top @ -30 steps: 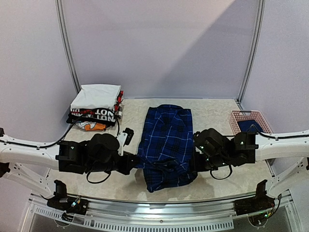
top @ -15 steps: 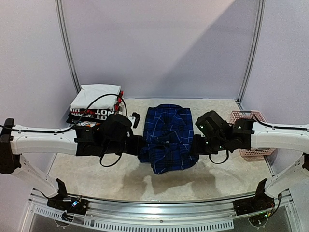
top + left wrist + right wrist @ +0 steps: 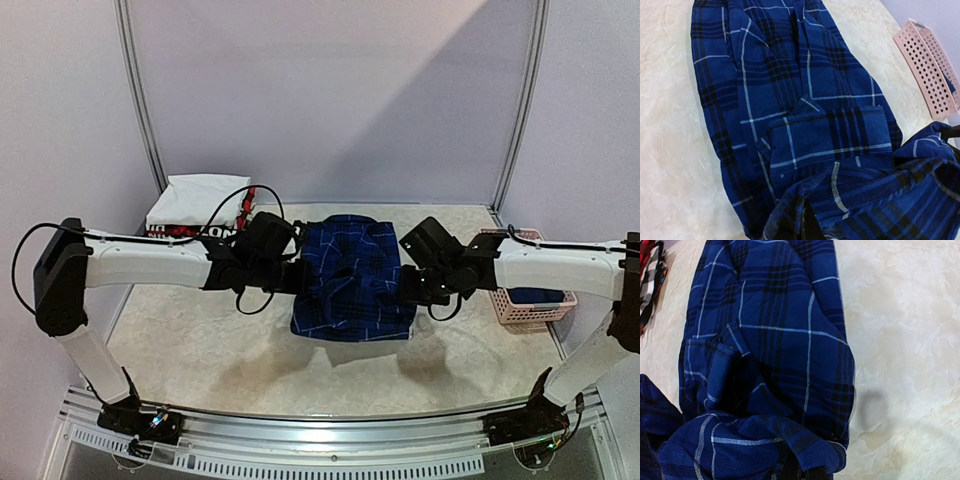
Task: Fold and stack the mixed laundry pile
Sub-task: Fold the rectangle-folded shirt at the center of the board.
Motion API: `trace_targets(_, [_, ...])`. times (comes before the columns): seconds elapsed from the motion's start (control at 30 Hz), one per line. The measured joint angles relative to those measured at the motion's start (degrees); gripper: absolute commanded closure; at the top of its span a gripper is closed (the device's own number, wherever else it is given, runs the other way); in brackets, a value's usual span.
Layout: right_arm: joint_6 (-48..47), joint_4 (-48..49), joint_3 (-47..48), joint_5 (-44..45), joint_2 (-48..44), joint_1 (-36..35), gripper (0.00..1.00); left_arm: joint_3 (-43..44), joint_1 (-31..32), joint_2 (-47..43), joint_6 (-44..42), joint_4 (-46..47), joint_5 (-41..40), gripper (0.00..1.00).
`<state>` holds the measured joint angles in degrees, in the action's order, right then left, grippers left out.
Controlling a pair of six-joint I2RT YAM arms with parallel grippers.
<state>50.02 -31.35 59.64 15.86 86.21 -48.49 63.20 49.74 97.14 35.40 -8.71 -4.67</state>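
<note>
The dark-blue plaid shirt lies in the middle of the table, its near part lifted and doubled over the far part. My left gripper is shut on the shirt's lifted edge on the left side. It shows in the left wrist view mostly covered by cloth. My right gripper is shut on the lifted edge on the right side, its fingers buried in cloth in the right wrist view. A dark-blue garment lies in the basket; no print shows.
A pink lattice basket stands at the right, also in the left wrist view. A stack of folded white and black white-lettered garments sits at the back left. Metal frame posts stand at both back corners.
Both grippers have carried the shirt's near hem away from the front edge toward the back. The shirt now looks about a third shorter.
</note>
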Motion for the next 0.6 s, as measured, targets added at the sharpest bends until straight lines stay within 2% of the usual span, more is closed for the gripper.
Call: trace_targets(0.6, [-1.46,6.21,3.96,-1.31,11.32,8.83,0.99,8.96,-6.49,14.99,-1.79,0.02,4.33,1.00])
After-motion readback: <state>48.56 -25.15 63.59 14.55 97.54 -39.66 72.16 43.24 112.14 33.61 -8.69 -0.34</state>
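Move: Both hands hold the shirt's near hem raised, some 20 cm apart. The middle of the shirt lying under it is about 8 cm ahead, 9 cm right and 9 cm below the left hand; from the right hand it is about 11 cm ahead, 10 cm left and 9 cm below. The folded stack stands some 20 cm ahead and 25 cm left of the left hand; the basket is about 26 cm right of the right hand and 4 cm ahead. Keeping the shirt's hem corners pinched in shut fingers, both hands carry it forward and down over the part that lies flat. The left goes about 5.5 cm forward, then sinks about 6 cm, mostly late, its fingers tipping slightly downward; the right goes some 6 cm forward, sinks less and turns a little clockwise, drifting slightly right. ##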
